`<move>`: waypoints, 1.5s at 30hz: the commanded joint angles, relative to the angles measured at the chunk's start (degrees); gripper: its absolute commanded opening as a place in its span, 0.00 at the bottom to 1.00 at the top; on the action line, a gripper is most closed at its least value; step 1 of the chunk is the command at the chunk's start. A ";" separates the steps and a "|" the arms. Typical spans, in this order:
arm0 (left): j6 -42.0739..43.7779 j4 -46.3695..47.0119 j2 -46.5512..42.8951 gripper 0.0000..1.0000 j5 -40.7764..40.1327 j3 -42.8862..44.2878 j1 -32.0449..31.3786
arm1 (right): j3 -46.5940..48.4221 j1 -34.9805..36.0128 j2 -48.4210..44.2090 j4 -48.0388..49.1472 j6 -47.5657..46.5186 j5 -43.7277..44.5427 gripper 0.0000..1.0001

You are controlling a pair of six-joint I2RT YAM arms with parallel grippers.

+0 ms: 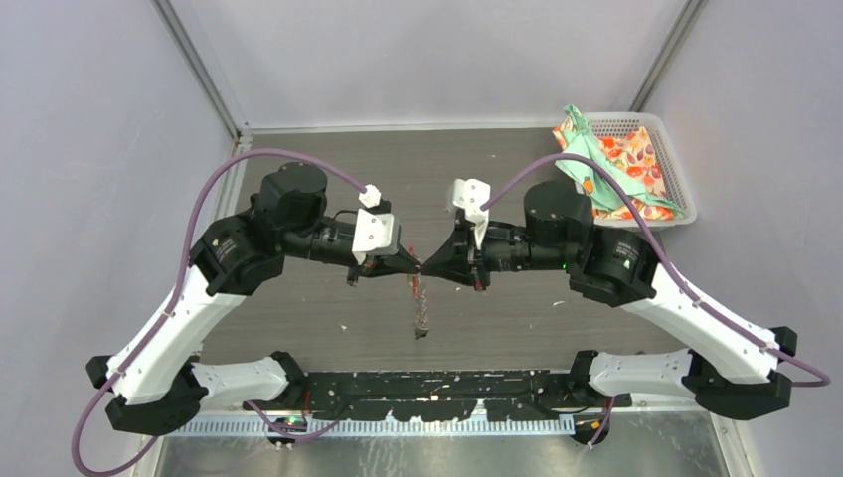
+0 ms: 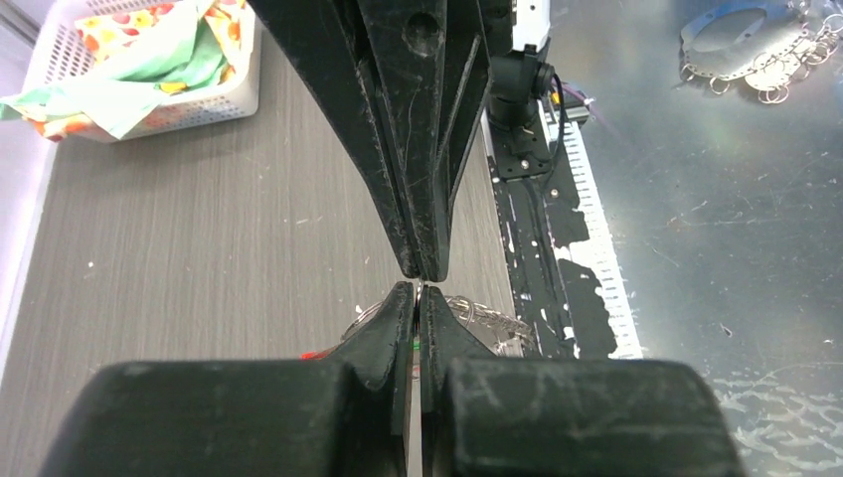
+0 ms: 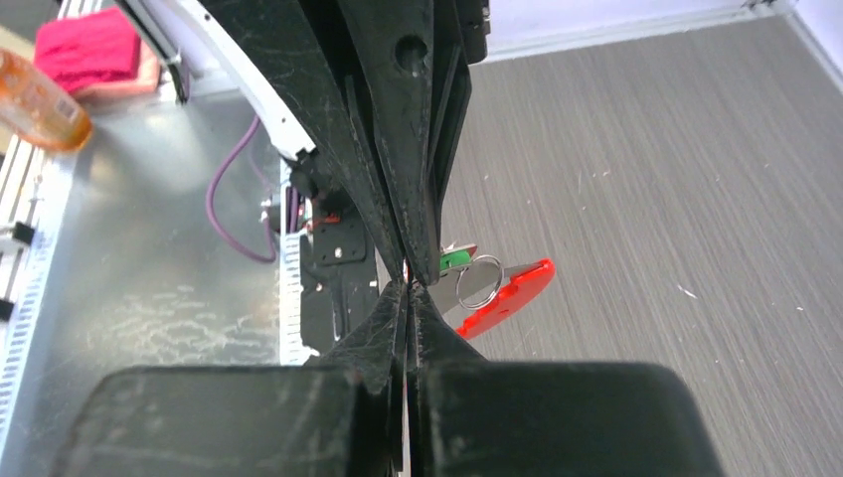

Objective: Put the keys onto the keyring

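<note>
My left gripper (image 1: 413,266) and right gripper (image 1: 429,270) meet tip to tip above the middle of the table. The left gripper (image 2: 419,290) is shut on the green-tagged key (image 3: 455,260), whose green tag pokes out beside its fingers. From there hang a silver split ring (image 3: 480,281), the keyring's red tab (image 3: 507,295) and its grey chain (image 1: 421,316), which hangs well above the table. The right gripper (image 3: 408,288) is shut with its tips against the left tips. I cannot tell whether it pinches the thin metal sliver there.
A white basket (image 1: 678,184) holding a patterned cloth (image 1: 616,164) stands at the back right corner. Loose metal rings (image 2: 756,50) lie on the steel surface beyond the table's near edge. An orange bottle (image 3: 40,99) and a pink cloth (image 3: 89,45) lie there too.
</note>
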 commanded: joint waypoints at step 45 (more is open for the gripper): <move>7.34 3.77 7.34 0.65 13.19 -13.67 17.24 | -44.71 -0.95 -25.97 -17.31 60.98 56.19 0.74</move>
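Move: Both hands meet tip to tip high over the table, fingers still shut on thin metal between them. The keyring with the red handle hangs beneath: its middle lies about 3 cm back from the left hand and 7 cm below, level sideways; from the right hand also some 3 cm back, 1 cm left and 7 cm below. The green key tag hangs roughly 1 cm ahead, 1 cm left and 4 cm below the left hand, 2 cm left of the right hand. Up about 3 cm go both hands first, the left fingers parting briefly and shutting again while the right keep shut. Then both open wide and come free of the metal: the right sweeps down some 25 cm and out to its right, turning about 60 degrees clockwise over the keyring, while the left sinks and goes forward, tipping slightly down. ##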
